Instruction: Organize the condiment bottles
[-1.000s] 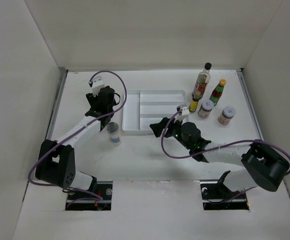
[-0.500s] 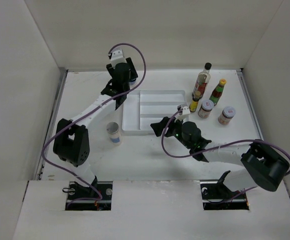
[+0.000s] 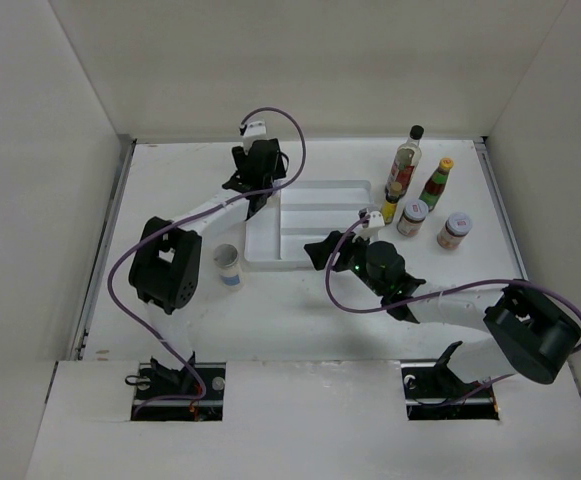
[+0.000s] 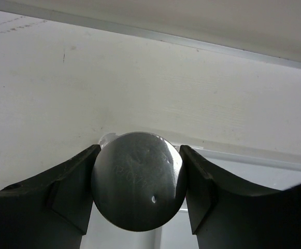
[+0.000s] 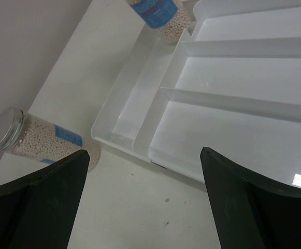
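Note:
My left gripper (image 3: 262, 180) is shut on a grey-lidded, blue-labelled jar (image 4: 138, 179), holding it by the lid above the far left corner of the white divided tray (image 3: 325, 190). In the right wrist view that jar (image 5: 160, 13) hangs over the tray's narrow left compartment. A second grey-lidded jar (image 3: 229, 266) stands on the table left of the tray. My right gripper (image 3: 318, 250) is open and holds nothing at the tray's near edge. The other bottles stand at the right: the tall black-capped bottle (image 3: 405, 155), the red sauce bottle (image 3: 436, 183), the tiny yellow bottle (image 3: 390, 207) and two red-labelled jars (image 3: 412, 216) (image 3: 454, 230).
The tray (image 5: 233, 78) has one narrow compartment along its left side and long ones across, with nothing in them. White walls enclose the table at the back and on both sides. The left arm's purple cable (image 3: 290, 140) loops above its wrist.
My left arm has carried its jar from the table's left side toward the back and right, to the tray's far left corner. The right arm has barely moved.

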You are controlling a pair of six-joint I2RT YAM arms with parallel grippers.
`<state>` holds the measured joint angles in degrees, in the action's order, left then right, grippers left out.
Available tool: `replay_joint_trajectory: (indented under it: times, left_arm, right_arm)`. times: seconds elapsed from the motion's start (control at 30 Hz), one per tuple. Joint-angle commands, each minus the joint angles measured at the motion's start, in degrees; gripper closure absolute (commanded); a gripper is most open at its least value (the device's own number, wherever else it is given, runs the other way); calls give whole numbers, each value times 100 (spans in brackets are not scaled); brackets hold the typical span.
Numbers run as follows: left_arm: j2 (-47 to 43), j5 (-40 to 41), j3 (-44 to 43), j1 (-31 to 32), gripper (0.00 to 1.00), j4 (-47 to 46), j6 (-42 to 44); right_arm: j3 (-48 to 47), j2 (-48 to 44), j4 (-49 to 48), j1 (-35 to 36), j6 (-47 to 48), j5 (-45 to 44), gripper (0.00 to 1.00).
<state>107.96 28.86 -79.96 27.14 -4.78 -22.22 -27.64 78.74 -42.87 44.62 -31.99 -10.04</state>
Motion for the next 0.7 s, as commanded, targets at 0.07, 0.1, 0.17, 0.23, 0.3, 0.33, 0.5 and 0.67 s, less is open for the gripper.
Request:
replay_joint_trajectory:
  times: [0.07, 0.1, 0.17, 0.23, 0.3, 0.33, 0.5, 0.67]
  left_arm:
    - [190, 93, -283, -20, 58, -648, 7]
    - [207, 93, -274, -20, 57, -639, 7]
    - [208, 154, -222, -20, 54, -630, 33]
    - [208, 251, -186, -11, 50, -630, 51]
    - [173, 278, -143, -2, 41, -630, 60]
    - [112, 287, -99, 15, 32, -639, 60]
    - [-520, 401, 296, 156, 8, -884, 68]
    - [-1592, 436, 972, 209, 5, -1078, 69]
  right_arm:
    - [-40, -131, -204, -54, -53, -6, 4]
    - [-40, -122, -204, -63, -79, -15, 4]
    - [-40, -87, -204, -107, -88, 20, 4]
    - [-40, -96, -204, -98, -71, 3, 4]
    - [-40, -78, -204, -107, -88, 11, 4]
    - [-40, -61, -204, -125, -97, 29, 4]
    - [-49, -104, -195, -107, -80, -6, 2]
    - [-31, -104, -195, -107, -106, -15, 2]
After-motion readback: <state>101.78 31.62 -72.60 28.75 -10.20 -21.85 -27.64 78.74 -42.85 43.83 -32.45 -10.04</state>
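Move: The left hand grips a jar by its lid, over the far end of the tray's narrow left compartment; that spot lies nearly straight below, some 13 cm down from the finger pads. The tray's middle is about 12 cm back and 15 cm to the right; the second jar stands roughly 26 cm back and 6 cm left. From the idle right hand the spot is about 22 cm ahead and 13 cm left, 11 cm down. Still pinching the jar's lid, the left hand lowers it about 2 cm into the tray's far left end, easing 1 cm forward, and pauses there. The fingers then open wide and let the lid go, and the hand draws back some 3 cm while rising about 4 cm, hardly tilting. ##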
